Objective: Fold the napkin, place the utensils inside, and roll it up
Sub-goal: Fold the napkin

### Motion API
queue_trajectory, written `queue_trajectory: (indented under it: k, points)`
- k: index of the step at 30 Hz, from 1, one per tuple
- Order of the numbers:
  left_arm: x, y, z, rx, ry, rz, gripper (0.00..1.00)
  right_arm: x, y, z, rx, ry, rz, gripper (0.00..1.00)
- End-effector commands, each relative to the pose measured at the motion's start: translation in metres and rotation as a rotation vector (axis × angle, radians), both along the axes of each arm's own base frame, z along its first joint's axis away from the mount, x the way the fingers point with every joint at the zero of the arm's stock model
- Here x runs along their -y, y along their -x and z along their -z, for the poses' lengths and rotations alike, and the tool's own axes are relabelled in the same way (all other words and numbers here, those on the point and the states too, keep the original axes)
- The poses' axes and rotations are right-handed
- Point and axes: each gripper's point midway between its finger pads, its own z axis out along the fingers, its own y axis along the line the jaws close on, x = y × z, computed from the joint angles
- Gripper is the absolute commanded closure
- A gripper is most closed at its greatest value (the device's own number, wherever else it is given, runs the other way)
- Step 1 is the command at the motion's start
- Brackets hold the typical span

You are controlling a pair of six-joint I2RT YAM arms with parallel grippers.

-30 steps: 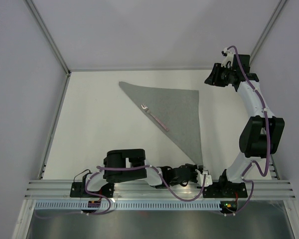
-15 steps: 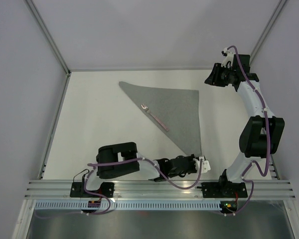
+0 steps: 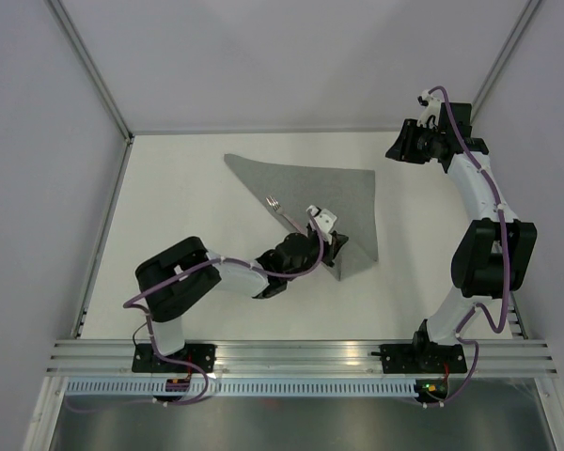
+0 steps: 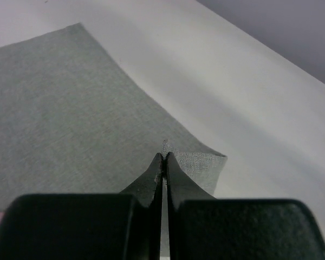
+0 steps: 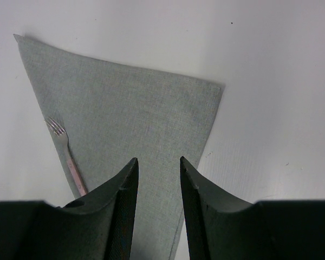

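Note:
The grey napkin (image 3: 324, 188) lies as a triangle on the white table, its near point pulled up and back over itself. My left gripper (image 3: 336, 242) is shut on that corner; in the left wrist view the fabric (image 4: 195, 162) sticks out from between the closed tips of the left gripper (image 4: 164, 156). A small silvery fork (image 3: 274, 203) rests on the napkin's left edge, its handle partly hidden by the left arm. My right gripper (image 3: 395, 148) hangs open past the napkin's far right corner. In the right wrist view the right gripper (image 5: 158, 161) holds nothing, with napkin (image 5: 135, 114) and fork (image 5: 62, 142) below.
A metal rail (image 3: 301, 355) with both arm bases runs along the near edge. Slanted frame posts (image 3: 89, 70) and pale walls close in the table at the left, back and right.
My left gripper closed on the napkin's near corner and carried it from the near edge up toward the napkin's middle, folding that point over. The right arm stayed still.

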Motion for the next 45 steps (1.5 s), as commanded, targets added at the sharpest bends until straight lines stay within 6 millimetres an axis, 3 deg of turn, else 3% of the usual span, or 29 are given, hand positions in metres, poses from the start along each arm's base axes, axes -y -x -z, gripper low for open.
queue_trajectory:
  k: [1,9,17,32,45]
  points:
    - [-0.026,-0.025,-0.019,-0.109,0.154,-0.126,0.98,-0.001,-0.004,-0.006,0.014,-0.026,0.005,0.58]
    - [-0.097,-0.098,-0.01,-0.216,0.197,-0.363,0.98,-0.002,-0.003,-0.005,0.008,-0.031,0.001,0.58]
    - [-0.14,-0.137,0.006,-0.285,0.22,-0.47,0.98,-0.002,-0.003,-0.005,0.006,-0.035,-0.001,0.58]
    - [-0.166,-0.174,0.021,-0.356,0.238,-0.526,0.98,-0.004,-0.002,-0.002,0.0,-0.034,-0.011,0.58]
    - [-0.174,-0.18,0.033,-0.394,0.259,-0.538,0.98,-0.004,-0.002,0.001,-0.006,-0.031,-0.014,0.58]
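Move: The left hand grips the napkin's lifted near corner, and the fork on the diagonal edge lies about 13 cm ahead of that hand, 14 cm to its left and 11 cm below. At table height like the fork, the napkin's far left corner is some 36 cm ahead and 34 cm left, its far right corner 31 cm ahead and 9 cm right. From the idle right hand the fork lies about 8 cm back, 27 cm left and 19 cm below. With the fingers still shut on the napkin corner, the left hand sweeps it forward and left in about equal parts, some 25 cm in all, across the napkin and over the fork handle towards the tines, quickly at first and then easing off while sinking about 4 cm. The hand swings counter-clockwise some 30 degrees on the way and its fingers tip down roughly 20 degrees, holding the corner just above the fork's neck rather than laying it down. ##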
